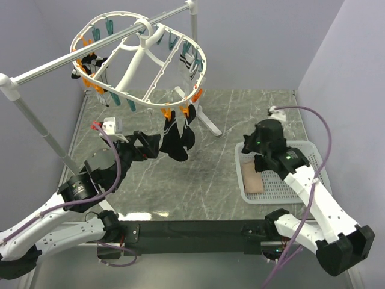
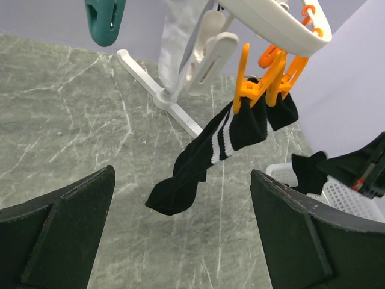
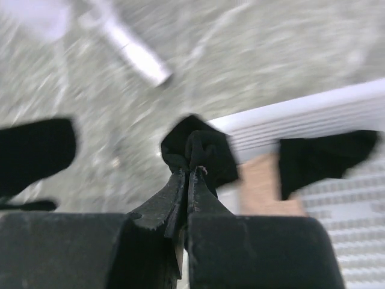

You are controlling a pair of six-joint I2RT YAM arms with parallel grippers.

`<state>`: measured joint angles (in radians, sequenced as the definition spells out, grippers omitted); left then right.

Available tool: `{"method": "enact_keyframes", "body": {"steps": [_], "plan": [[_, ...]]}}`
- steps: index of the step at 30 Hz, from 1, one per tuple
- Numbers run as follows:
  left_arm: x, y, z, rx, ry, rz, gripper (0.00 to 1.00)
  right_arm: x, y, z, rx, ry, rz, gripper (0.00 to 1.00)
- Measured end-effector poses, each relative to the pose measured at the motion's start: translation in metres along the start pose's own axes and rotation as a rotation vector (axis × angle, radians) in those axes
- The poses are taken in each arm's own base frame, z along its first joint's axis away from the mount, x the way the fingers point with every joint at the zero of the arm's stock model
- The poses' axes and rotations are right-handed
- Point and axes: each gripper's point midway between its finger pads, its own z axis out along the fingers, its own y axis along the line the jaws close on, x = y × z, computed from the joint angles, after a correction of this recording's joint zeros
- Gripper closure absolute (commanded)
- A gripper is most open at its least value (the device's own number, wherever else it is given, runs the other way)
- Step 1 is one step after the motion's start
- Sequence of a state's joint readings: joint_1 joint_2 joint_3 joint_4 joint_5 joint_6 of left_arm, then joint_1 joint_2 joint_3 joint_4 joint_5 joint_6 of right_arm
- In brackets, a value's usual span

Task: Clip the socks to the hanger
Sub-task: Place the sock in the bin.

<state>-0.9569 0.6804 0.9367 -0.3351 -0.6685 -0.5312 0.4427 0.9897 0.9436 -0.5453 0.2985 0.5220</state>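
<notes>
The white oval hanger [image 1: 141,60] hangs by its hook from a silver rail, with orange and teal clips round its rim. Black socks [image 1: 178,137] dangle from orange clips [image 2: 249,84] at its near edge; one has white stripes [image 2: 207,156]. My left gripper [image 1: 155,147] [image 2: 180,235] stands open just left of and below them, holding nothing. My right gripper [image 1: 249,144] [image 3: 187,171] is shut on a bunched black sock [image 3: 201,147] above the left rim of the basket [image 3: 313,114]. A pinkish-beige sock [image 1: 252,180] [image 3: 261,186] and another black sock [image 3: 325,156] lie in the basket.
The white lattice basket [image 1: 301,150] sits on the marble table at the right. The rail's white foot [image 1: 210,123] [image 2: 162,96] rests on the table behind the hanging socks. Socks also hang at the hanger's far left [image 1: 90,63] and right [image 1: 191,60].
</notes>
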Motion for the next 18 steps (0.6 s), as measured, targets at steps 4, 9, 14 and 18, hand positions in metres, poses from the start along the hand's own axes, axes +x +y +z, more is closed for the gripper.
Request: {"method": "enact_keyframes", "body": {"steps": [4,9,14,18], "plan": [[-0.004,-0.004,0.002,0.015,-0.013,-0.003,0.0,-0.015,-0.046,0.0,0.118,-0.031,0.058,1.0],[-0.007,-0.004,0.005,0.013,-0.023,-0.028,0.01,0.017,-0.089,-0.001,0.205,0.014,0.117,1.0],[-0.007,0.002,0.01,-0.008,-0.025,-0.071,0.01,0.055,-0.114,0.003,0.258,0.092,0.164,0.57],[-0.005,0.017,0.011,-0.033,-0.027,-0.095,0.01,0.063,-0.111,0.001,0.231,0.101,0.176,0.31]]}}
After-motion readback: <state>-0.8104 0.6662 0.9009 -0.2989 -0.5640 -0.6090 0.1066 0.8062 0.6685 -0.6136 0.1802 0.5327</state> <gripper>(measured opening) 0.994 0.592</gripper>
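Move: The right gripper holds a black sock just off the bin's left rim. The bin's middle lies about 17 cm to its right, 5 cm back and 18 cm below; the beige cloth in the bin's left part is roughly 6 cm right, 6 cm back and 20 cm down, and another black sock some 9 cm right, 1 cm back, equally low. From the left hand, the bin is about 50 cm right, 3 cm ahead and 31 cm below. Swing the right gripper quickly to the right, over the bin's left part, keeping the pinch on the black sock, then sink and draw back while the rightward swing eases: about 9 cm right, 8 cm down and 5 cm back in all. Turn the hand clockwise some 15 degrees and tip the fingers further down; near the bottom, open them past half to let go of the sock above the beige cloth. ##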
